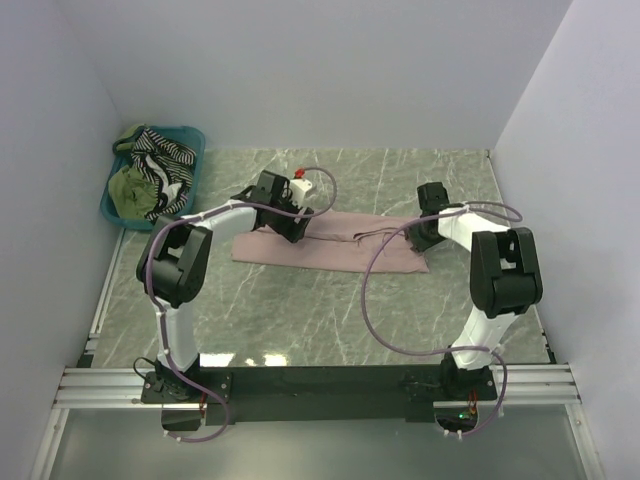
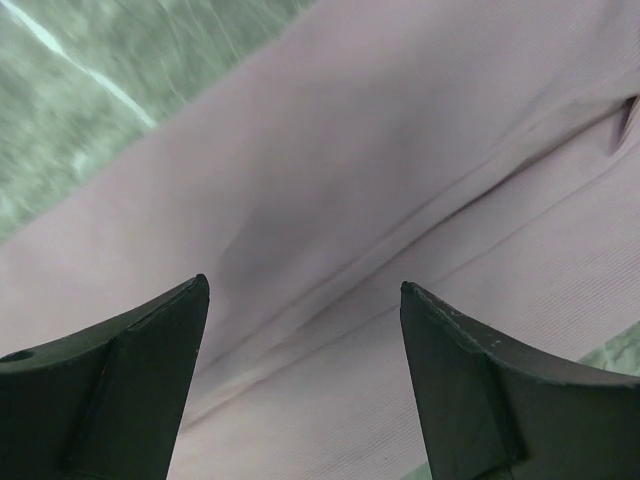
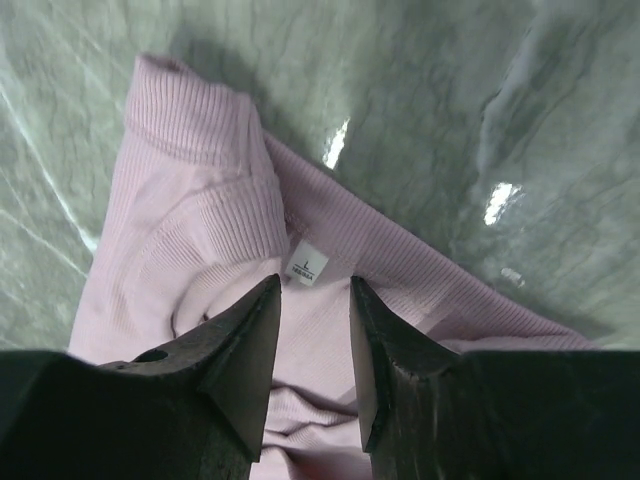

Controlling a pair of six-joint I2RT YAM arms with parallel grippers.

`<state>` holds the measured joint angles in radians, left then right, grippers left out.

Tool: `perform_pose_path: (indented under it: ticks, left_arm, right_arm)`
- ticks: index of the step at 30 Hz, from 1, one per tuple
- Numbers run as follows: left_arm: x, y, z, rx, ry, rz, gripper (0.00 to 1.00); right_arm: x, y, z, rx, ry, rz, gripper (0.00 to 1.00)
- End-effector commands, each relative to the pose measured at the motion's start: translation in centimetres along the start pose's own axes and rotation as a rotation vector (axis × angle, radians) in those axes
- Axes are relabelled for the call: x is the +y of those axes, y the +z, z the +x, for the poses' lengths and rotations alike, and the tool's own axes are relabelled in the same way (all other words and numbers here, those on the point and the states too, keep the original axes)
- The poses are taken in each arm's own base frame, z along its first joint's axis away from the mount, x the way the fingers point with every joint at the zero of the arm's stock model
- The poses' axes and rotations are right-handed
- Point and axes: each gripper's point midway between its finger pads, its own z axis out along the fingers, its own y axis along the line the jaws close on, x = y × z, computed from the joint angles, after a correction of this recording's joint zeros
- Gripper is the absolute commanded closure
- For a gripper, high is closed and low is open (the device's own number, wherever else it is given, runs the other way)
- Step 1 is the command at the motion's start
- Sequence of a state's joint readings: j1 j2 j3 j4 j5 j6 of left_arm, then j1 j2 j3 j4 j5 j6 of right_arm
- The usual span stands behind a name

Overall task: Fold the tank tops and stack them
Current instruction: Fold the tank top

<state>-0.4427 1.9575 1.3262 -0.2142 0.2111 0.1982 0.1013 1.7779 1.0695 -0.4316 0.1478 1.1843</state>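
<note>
The dusty pink tank top (image 1: 330, 250) lies folded in a long strip across the middle of the table. My left gripper (image 1: 290, 228) hovers over its left part, open wide, with only flat pink cloth (image 2: 400, 200) between its fingers (image 2: 305, 285). My right gripper (image 1: 420, 235) is at the top's right end, its jaws (image 3: 315, 280) part open over a bunched fold of the pink ribbed cloth (image 3: 200, 200) just below the white size label (image 3: 307, 265). The striped tank top (image 1: 160, 150) and the olive green one (image 1: 130, 190) lie in the basket.
The teal plastic basket (image 1: 196, 134) stands at the back left against the wall. The green marble table (image 1: 300, 320) is walled on three sides. A small white and red piece is part of the left wrist.
</note>
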Motion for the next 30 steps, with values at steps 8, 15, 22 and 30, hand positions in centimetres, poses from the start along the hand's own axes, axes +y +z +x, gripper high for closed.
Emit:
perform_pose_path:
  ticks: [8,15,22,30]
  left_arm:
    - [-0.1,1.2,1.2,0.105,-0.1,-0.059,0.18]
    - [0.0,1.5,3.8,0.265,-0.257,-0.158,0.21]
    - [-0.4,0.6,6.4,0.317,-0.47,-0.304,0.22]
    - [-7.8,0.1,7.9,0.24,-0.936,-0.202,0.22]
  right_arm:
    - [1.2,1.4,-2.0,-0.011,-0.065,0.088,0.6]
    - [3.6,1.8,-3.3,-0.012,-0.097,0.076,0.6]
    - [6.5,2.8,-4.2,0.006,-0.161,0.061,0.62]
    - [10.9,4.1,-4.8,0.044,-0.312,-0.018,0.64]
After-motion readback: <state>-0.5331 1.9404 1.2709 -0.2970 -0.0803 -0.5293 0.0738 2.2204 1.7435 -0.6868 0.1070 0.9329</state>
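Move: The folded tank top lies crosswise under both hands. Its middle is about 7 cm to the right of the left hand and 3 cm below it, and its left end some 14 cm to that hand's left and 3 cm back; the basket is roughly 34 cm left and 18 cm ahead. From the right hand the middle is about 20 cm left and 1 cm ahead, and the dark slit 9 cm left and 3 cm ahead. With its fingertips still on the cloth just inside the right hem, the right hand pushes that end straight forward by about 11 cm at table height, turning slightly counter-clockwise and keeping its half-open fingers as they are. The left hand sinks a little over 2 cm onto the left half, fingers staying wide open, then turns some 40 degrees counter-clockwise and at the last draws back towards the robot by about 4 cm, dragging the cloth with it. ##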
